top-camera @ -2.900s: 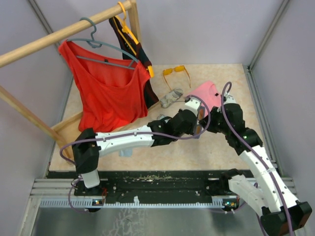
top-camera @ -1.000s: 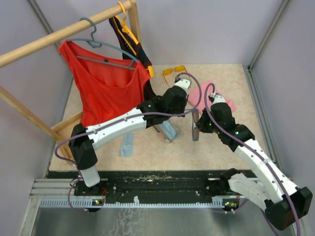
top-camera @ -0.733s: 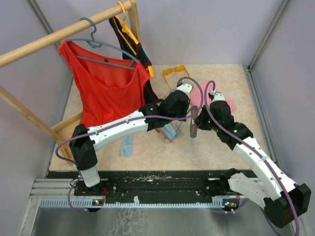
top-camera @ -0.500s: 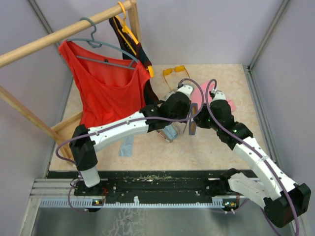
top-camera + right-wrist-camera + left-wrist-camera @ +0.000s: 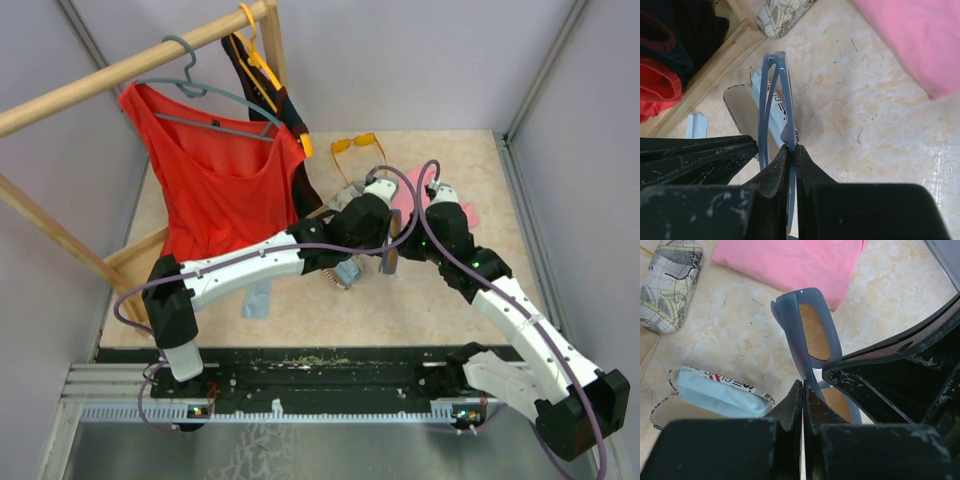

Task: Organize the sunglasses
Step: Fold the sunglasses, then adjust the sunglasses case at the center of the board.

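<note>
The greyish-lilac sunglasses [image 5: 388,255] hang on edge above the floor, brown lenses showing in the left wrist view [image 5: 812,332]. My right gripper [image 5: 791,148] is shut on their frame, and in the top view it [image 5: 405,240] sits just right of them. My left gripper [image 5: 803,385] is shut, its tips right against a thin arm of this pair; nothing shows between the jaws. From above, it [image 5: 388,225] meets the right gripper over the glasses. The orange-lensed sunglasses [image 5: 357,144] lie unfolded at the back of the floor.
An open patterned case [image 5: 670,380] holding a light-blue cloth [image 5: 715,395] lies below the glasses. A closed map-print case [image 5: 670,285] and a pink cloth [image 5: 790,260] lie beyond. Another blue cloth [image 5: 258,298] lies near the left arm. The wooden rack with its red top [image 5: 220,185] stands left.
My left gripper has shut beside the held sunglasses and now touches them. The right gripper has carried the glasses slightly left.
</note>
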You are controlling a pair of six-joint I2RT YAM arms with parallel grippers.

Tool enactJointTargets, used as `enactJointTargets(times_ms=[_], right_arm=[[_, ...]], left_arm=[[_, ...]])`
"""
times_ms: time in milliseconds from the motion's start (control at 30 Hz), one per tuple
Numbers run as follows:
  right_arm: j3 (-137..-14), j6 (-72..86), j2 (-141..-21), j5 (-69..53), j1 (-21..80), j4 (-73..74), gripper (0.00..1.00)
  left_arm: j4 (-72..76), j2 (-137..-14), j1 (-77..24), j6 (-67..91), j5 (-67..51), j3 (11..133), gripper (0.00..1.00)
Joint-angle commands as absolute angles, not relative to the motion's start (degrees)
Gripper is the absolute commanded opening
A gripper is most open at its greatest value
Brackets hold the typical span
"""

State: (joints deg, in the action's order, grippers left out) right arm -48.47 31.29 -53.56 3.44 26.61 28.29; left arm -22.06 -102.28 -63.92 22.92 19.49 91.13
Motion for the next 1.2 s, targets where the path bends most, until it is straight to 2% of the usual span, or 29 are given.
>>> enactJointTargets(times_ms=[0,67,200,567,867,1167], right_arm=[[-49.78,32.02,-52.77,3.75,27.25,23.65,0.0],[-49.54,31.6,-52.29,5.93,27.29,24.97,0.0],[-48.07,29.63,-51.48,8.91,27.25,25.72,0.0],[-41.54,23.45,-50.91,4.7,27.11,16.74,0.0],[-49.37,14.52,-62.29,1.17,26.55,20.26,0.0],[-46.04,17.01,-60.46,3.12,26.47,20.06,0.0]], left_arm=[[-21.25,-101.13,-64.72,23.69,19.98,89.78,0.0],[-22.26,-99.09,-64.42,24.16,22.97,88.39,0.01],[-22.28,-91.97,-61.68,25.72,24.39,82.17,0.11],[-13.39,-68.55,-53.69,37.2,18.8,52.66,0.52],[-6.88,-69.93,-52.19,47.28,15.89,43.44,0.62],[-6.74,-81.09,-52.12,59.04,15.56,47.72,0.69]])
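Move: The left hand's shut fingertips are at the folded sunglasses, whose middle is barely 1 cm ahead and 1 cm to its right, level with it. The open glasses case lies about 5 cm ahead, 12 cm left and 16 cm below; the patterned pouch roughly 18 cm ahead, 10 cm left, and the pink shirt 17 cm ahead, 11 cm right. From the right hand, which holds the sunglasses, the case is some 5 cm ahead, 11 cm left, 14 cm below. The left fingertips come off the folded temple and open to about two-thirds as the hand swings left some 18 cm, then sinks about 11 cm with a small drift back right, turning counter-clockwise and tipping down to hover near the open glasses case. Meanwhile the right hand keeps the folded sunglasses pinched and lowers them about 5 cm, ending slightly farther forward, its left side rolling down and the hand turning a little counter-clockwise. ##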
